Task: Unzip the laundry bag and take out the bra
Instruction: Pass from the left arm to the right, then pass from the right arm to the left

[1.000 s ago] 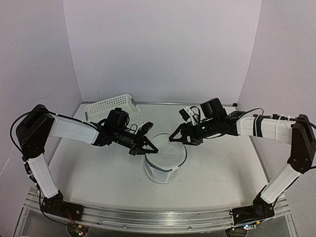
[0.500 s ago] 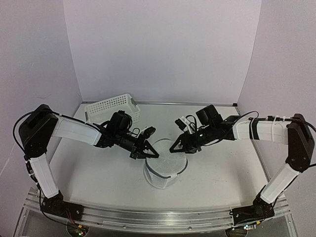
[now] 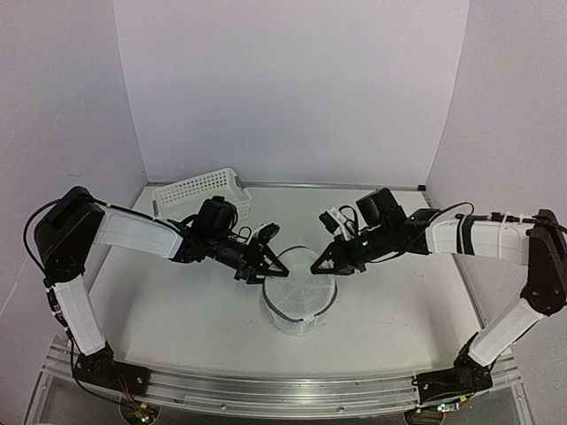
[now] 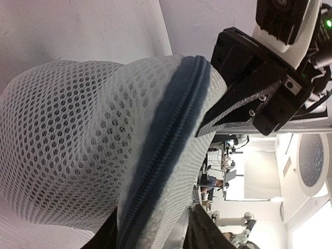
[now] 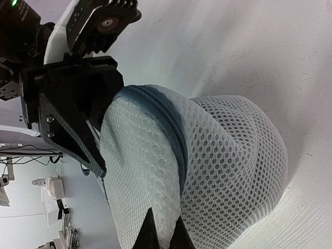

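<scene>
The laundry bag (image 3: 299,301), a white mesh cylinder with a blue-grey zipped rim, stands on the table between the arms. My left gripper (image 3: 269,269) is at its left top edge. In the left wrist view the zipper rim (image 4: 161,155) runs between my fingers (image 4: 205,233), which close on the bag (image 4: 67,135). My right gripper (image 3: 318,265) is at the right top edge. In the right wrist view its tips (image 5: 150,233) pinch the mesh (image 5: 228,155) beside the zipper (image 5: 174,129). The zipper looks closed. The bra is hidden.
A white perforated plastic basket (image 3: 200,191) stands at the back left, behind my left arm. White walls close in the back and both sides. A metal rail (image 3: 266,390) runs along the near edge.
Both grippers have come down and nearer, still at the bag's top rim. The bag's top has sunk, so it looks shorter than before.
</scene>
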{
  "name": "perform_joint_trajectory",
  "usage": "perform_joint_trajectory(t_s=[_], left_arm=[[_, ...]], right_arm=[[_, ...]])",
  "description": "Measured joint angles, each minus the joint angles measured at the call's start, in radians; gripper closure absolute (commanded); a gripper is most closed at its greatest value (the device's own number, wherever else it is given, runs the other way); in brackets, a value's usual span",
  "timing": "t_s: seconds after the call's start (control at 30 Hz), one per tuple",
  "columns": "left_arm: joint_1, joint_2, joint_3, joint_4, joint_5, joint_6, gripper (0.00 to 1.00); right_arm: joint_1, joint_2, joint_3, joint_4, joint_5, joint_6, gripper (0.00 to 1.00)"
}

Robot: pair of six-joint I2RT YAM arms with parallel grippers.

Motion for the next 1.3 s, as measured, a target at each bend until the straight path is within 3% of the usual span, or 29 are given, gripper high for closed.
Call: perform_joint_trajectory(t_s=[0.2,0.37,0.63,0.93,1.3], left_arm=[[0.000,0.000,0.029,-0.022,-0.038,0.006,0.38],[0.003,0.000,0.135,-0.209,-0.141,0.094,0.32],[0.049,-0.014,0.160,-0.341,-0.251,0.127,0.30],[0.059,-0.121,0.160,-0.362,-0.301,0.108,0.27],[0.059,-0.179,0.138,-0.277,-0.310,0.026,0.27]], right_arm=[[0.000,-0.044,-0.003,-0.010,0.059,0.037,1.00],[-0.029,-0.101,-0.003,-0.020,0.102,0.079,1.00],[-0.069,-0.182,-0.002,-0.022,0.191,0.155,1.00],[-0.069,-0.210,0.009,-0.004,0.291,0.262,1.00],[-0.062,-0.151,0.019,0.232,0.320,0.450,1.00]])
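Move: The laundry bag hangs between the grippers, its middle about 4 cm right of the left hand, 4 cm back and 5 cm below. From the right hand, already shut on the rim, it is about 4 cm left, 5 cm back and 5 cm below. The zip band's near side is some 9 cm back from the left hand, 4 cm right and 4 cm down. The white basket is roughly 30 cm ahead of that hand, 25 cm left and 11 cm lower. Forward and up goes the right hand, about 8 cm out and 10 cm up, keeping its pinch on the bag's rim, veering right before easing partly back left, and turning some 30 degrees clockwise. The left fingers, already parting, open wide and come free of the rim; that hand goes forward and then up, about 6 cm each, slightly left, turning counter-clockwise beside the zip. ##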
